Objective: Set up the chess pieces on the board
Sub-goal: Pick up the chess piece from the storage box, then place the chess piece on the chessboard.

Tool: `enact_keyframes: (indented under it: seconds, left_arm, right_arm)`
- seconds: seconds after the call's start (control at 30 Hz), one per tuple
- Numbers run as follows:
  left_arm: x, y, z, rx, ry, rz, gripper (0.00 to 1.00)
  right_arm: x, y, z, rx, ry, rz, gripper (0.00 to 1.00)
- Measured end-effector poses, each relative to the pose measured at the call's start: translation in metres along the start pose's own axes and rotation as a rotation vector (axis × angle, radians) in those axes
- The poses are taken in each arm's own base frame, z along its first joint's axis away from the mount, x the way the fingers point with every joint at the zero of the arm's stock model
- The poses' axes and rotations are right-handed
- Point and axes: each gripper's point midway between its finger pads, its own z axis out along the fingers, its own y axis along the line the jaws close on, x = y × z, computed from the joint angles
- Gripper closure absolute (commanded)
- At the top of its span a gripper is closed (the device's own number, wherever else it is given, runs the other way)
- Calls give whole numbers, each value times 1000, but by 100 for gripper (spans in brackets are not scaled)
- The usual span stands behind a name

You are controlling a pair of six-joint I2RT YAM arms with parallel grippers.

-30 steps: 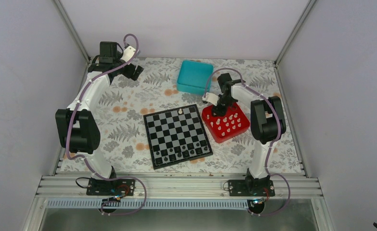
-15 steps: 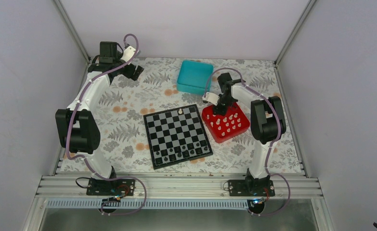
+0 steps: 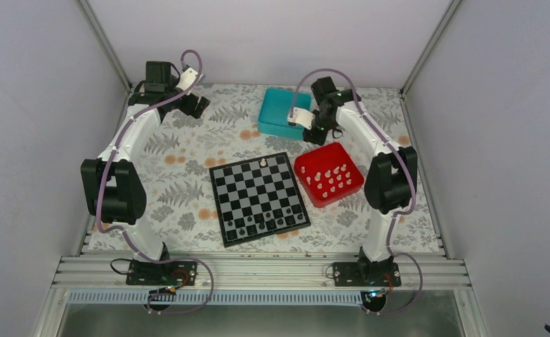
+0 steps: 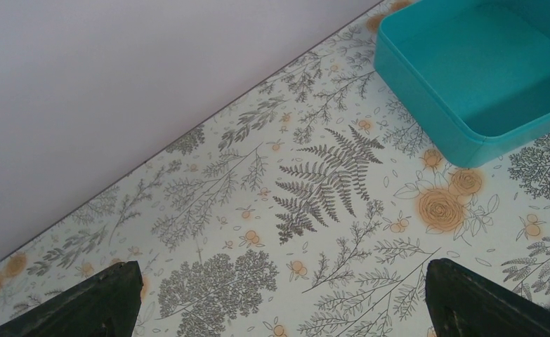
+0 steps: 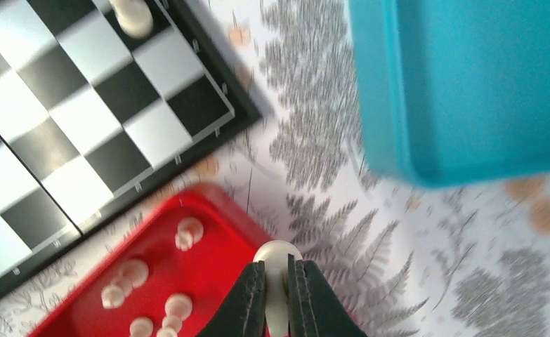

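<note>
The board (image 3: 252, 184) lies mid-table, and its corner (image 5: 82, 140) shows in the right wrist view. One white chess piece (image 3: 263, 163) (image 5: 133, 15) stands on its far edge row. Several dark pieces (image 3: 258, 226) line the near rows. More white chess pieces (image 3: 331, 179) (image 5: 186, 232) lie in the red tray (image 3: 326, 201) (image 5: 208, 270). My right gripper (image 3: 319, 132) (image 5: 277, 272) is shut on a white chess piece (image 5: 277, 254), raised above the tray's far corner. My left gripper (image 3: 196, 105) (image 4: 279, 309) hangs open and empty over the back left of the table.
A teal box (image 3: 284, 111) (image 4: 482, 77) (image 5: 468, 84) sits behind the board, close to the right gripper. A floral cloth (image 3: 180, 175) covers the table. Walls and metal frame posts close in the left, back and right sides.
The right gripper shut on a white piece in the red tray, then lifted it up and back toward the teal box. The left arm has stayed still.
</note>
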Motion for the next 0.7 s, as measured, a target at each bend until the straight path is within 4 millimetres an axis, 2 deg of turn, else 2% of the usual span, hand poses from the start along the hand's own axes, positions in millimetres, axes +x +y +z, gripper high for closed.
enact_keyframes:
  seconds: [0.13,0.27,0.37,0.5,0.7]
  left_arm:
    - [0,0,0,1,-1,0,0]
    - [0,0,-1,2,1,0,0]
    - [-1,0,-3,-1,-2,4,0]
    - [-6,0,-9,-7,-14,12,0]
    - [-9,0,-12,-11,-22,22,0]
  right_arm:
    - [-42,6,-19,29,-51,-81,95]
    - [-70,16,-12,7,-72,-135,95]
    - [-78,26,10,-39,-60,-158,95]
    - [-78,40,40,-99,-27,-170,94]
    - [-84,50,54,-136,-31,-183,94]
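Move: The right gripper already holds a white chess piece. It goes for the empty square near the board's far right corner, about 11 cm to its left, 1 cm back and some 12 cm below. The standing white piece is about 3 cm farther left of that square. The red box's middle lies about 6 cm back and 8 cm right of the gripper, the teal box's some 17 cm ahead and 8 cm left. From the left gripper the square is roughly 21 cm right, 10 cm back and 22 cm below. Swing the right gripper about 11 cm to the left, away from over the red box and over the board's far right corner, keeping the white piece pinched upright. Arc up a few centimetres first, then sink to end some 3 cm lower than the start, easing off and turning the wrist roughly 10 to 15 degrees counter-clockwise. ##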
